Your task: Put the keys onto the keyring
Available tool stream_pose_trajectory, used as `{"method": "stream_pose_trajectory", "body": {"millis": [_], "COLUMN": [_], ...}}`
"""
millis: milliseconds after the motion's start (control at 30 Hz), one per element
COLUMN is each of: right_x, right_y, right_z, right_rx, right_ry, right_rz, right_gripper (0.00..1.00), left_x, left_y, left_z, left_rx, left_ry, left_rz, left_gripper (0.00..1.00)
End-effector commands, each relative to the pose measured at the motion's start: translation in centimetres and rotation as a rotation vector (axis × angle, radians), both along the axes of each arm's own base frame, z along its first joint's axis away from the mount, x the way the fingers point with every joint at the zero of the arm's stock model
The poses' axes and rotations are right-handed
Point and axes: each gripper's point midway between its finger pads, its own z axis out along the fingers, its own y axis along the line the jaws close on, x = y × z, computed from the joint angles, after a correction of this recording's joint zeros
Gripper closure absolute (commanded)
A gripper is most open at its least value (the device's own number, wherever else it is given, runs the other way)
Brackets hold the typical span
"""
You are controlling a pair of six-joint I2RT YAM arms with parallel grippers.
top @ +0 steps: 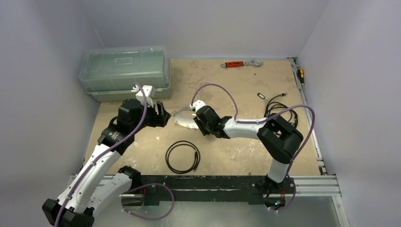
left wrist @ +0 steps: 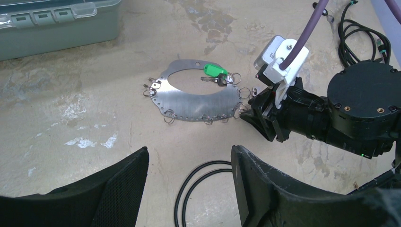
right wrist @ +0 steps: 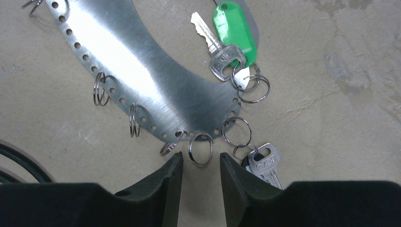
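Observation:
The keyring (right wrist: 142, 71) is a flat silvery oval plate with a perforated edge that carries several small split rings. It lies on the table between the arms (top: 182, 119). A silver key (right wrist: 210, 40) with a green tag (right wrist: 234, 30) hangs from a ring at its edge. Another silver key (right wrist: 265, 165) lies over a dark-headed one, partly hidden by my right finger. My right gripper (right wrist: 201, 154) is open and narrow, its tips either side of one split ring (right wrist: 201, 149) without touching it. My left gripper (left wrist: 189, 156) is open and empty, left of the plate.
A black cable coil (top: 183, 156) lies near the front, below my left fingers (left wrist: 198, 189). A grey-green lidded box (top: 125, 71) stands at the back left. A red-handled wrench (top: 241, 63) lies at the back edge. Black cables (top: 279, 106) lie at the right.

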Motion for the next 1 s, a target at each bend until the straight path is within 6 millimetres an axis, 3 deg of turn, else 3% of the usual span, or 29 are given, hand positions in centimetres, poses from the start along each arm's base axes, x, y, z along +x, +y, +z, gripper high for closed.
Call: {"method": "stream_pose_trajectory", "body": {"millis": [0,433,600,767,967], "right_x": [0.9,1.4,1.6,1.7,1.7], "right_y": [1.3,1.2,1.0,0.4,-0.1], "right_z": [1.2,0.7,0.5,1.3,4.1], "right_rx": [0.034,0.019,0.003,-0.008,0.044], "right_ry": [-0.031,-0.051,-0.059,-0.085,-0.146], "right_rz": [0.016,0.008,0.003,-0.01,-0.02], "right_gripper": [0.63,0.75,1.0,1.0,1.0], "left_x": [0.3,0.2,0.2,0.1,0.1], "left_y": [0.0,0.0,0.0,0.1,-0.2], "left_z": [0.6,0.6,0.7,0.8,0.9], "left_rx": [-0.002,-0.003,-0.004,-0.005,-0.012], "left_ry": [-0.033,-0.033,-0.036,-0.038,-0.042], "left_rz": [-0.01,-0.007,-0.007,-0.007,-0.019], "left_gripper": [0.37,0.37,0.37,0.37,0.37]}}
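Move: The bare split ring on the near right edge of the metal plate sits practically between the right fingertips, about 1 cm ahead and at their height. Another bare ring hangs some 2 cm to the left of the hand. The loose key bunch lies about 2 cm ahead and 3 cm right, and the green tag is 6 cm ahead, 1 cm left. From the left hand, the ring is roughly 5 cm ahead, 11 cm right and 20 cm below. The right hand at first stays almost in place, low at the plate's edge, and eases its part-open fingers together around the bare ring, then snaps them fully shut so that the tips pinch its thin wire. While they shut it creeps forward about 1 cm, and at the end it rises a few millimetres with only a slight upward tilt, keeping the ring between the tips. ##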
